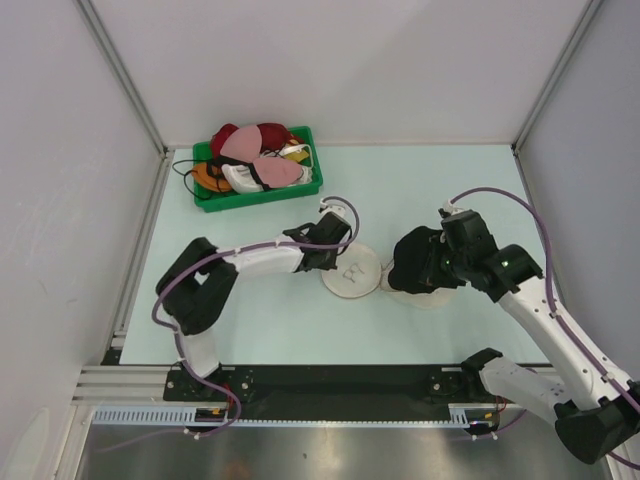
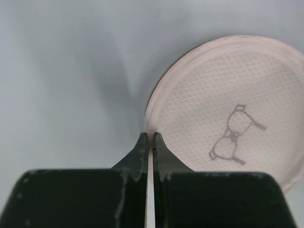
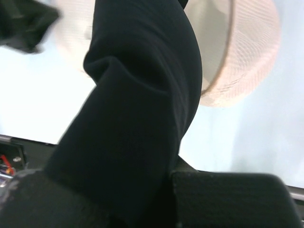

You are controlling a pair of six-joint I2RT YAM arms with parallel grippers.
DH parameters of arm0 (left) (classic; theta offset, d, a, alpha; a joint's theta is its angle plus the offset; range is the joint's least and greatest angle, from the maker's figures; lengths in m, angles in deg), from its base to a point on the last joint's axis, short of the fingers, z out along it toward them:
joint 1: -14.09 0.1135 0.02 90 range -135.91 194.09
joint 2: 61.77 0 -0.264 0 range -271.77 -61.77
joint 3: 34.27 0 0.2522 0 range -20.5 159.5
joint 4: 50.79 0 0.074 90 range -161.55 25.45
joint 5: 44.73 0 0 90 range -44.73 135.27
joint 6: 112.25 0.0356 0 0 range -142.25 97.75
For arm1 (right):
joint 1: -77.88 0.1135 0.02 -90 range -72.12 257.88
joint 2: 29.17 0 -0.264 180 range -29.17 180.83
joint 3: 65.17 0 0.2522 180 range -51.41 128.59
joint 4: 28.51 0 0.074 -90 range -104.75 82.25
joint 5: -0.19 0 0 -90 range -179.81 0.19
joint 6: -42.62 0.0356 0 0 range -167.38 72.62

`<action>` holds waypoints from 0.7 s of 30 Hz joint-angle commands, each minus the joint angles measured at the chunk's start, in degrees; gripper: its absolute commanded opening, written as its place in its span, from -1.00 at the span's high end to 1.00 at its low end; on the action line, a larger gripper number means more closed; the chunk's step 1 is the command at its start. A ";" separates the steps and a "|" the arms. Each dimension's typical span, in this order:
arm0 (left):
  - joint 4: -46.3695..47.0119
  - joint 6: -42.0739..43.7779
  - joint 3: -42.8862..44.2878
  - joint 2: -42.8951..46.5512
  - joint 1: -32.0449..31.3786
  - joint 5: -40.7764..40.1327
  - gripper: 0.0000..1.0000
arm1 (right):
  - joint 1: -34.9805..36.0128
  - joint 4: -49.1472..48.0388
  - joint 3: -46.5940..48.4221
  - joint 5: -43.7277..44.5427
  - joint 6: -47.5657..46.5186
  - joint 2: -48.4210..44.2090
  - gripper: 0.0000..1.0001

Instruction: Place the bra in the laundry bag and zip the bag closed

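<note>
The laundry bag lies opened out on the table. Its flat disc lid (image 1: 351,271), printed with a small bra outline, rests beside the mesh body (image 1: 428,297). My left gripper (image 2: 148,137) is shut, its tips right at the lid's (image 2: 228,99) near rim; I cannot tell if they pinch the edge. The black bra (image 1: 418,262) hangs bunched over the bag body, and my right gripper (image 1: 450,258) is shut on it. In the right wrist view the bra (image 3: 142,95) fills the middle, with the cream mesh body (image 3: 247,57) behind it.
A green plastic bin (image 1: 205,200) at the back left holds several coloured bras (image 1: 255,160). Grey walls close in the table on the left, back and right. The black rail with both arm bases runs along the near edge.
</note>
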 commanded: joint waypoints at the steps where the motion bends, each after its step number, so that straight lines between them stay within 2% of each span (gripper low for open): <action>1: -2.38 3.12 -1.39 14.50 -1.52 -2.67 1.00 | -0.17 0.53 3.66 2.72 -2.50 2.14 1.00; 8: -4.84 3.13 -2.89 27.54 -7.41 1.10 1.00 | 0.61 -0.70 7.08 1.48 -3.99 4.25 1.00; 15: -6.78 -1.09 -5.35 35.81 -8.47 8.03 1.00 | 5.44 -4.12 8.40 0.69 -4.52 4.34 1.00; 21: -7.92 -3.12 -5.35 40.98 -9.00 8.32 1.00 | 8.43 -6.15 8.41 0.52 -3.29 8.55 1.00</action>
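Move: The laundry bag's lid lies nearly flat, its left edge already pinched in the shut left fingers; its middle is about 6 cm to that hand's right, level with it and just below. The bag's open body lies some 20 cm to the left hand's right and 3 cm nearer the base. From the right hand, which holds the black bra, the body is roughly 8 cm ahead, 1 cm left and 17 cm below; the lid's middle is 11 cm ahead, 17 cm left and 16 cm below. The bag's lid is hoisted by its pinched edge: the left hand rises fast about 18 cm, draws back some 9 cm towards the base and rolls its left side down about 20 degrees, keeping its pinch. The right hand keeps hold of the bra above the bag body, going about 4 cm left and, after a slight dip, a little up, turning some 10 degrees counter-clockwise. ##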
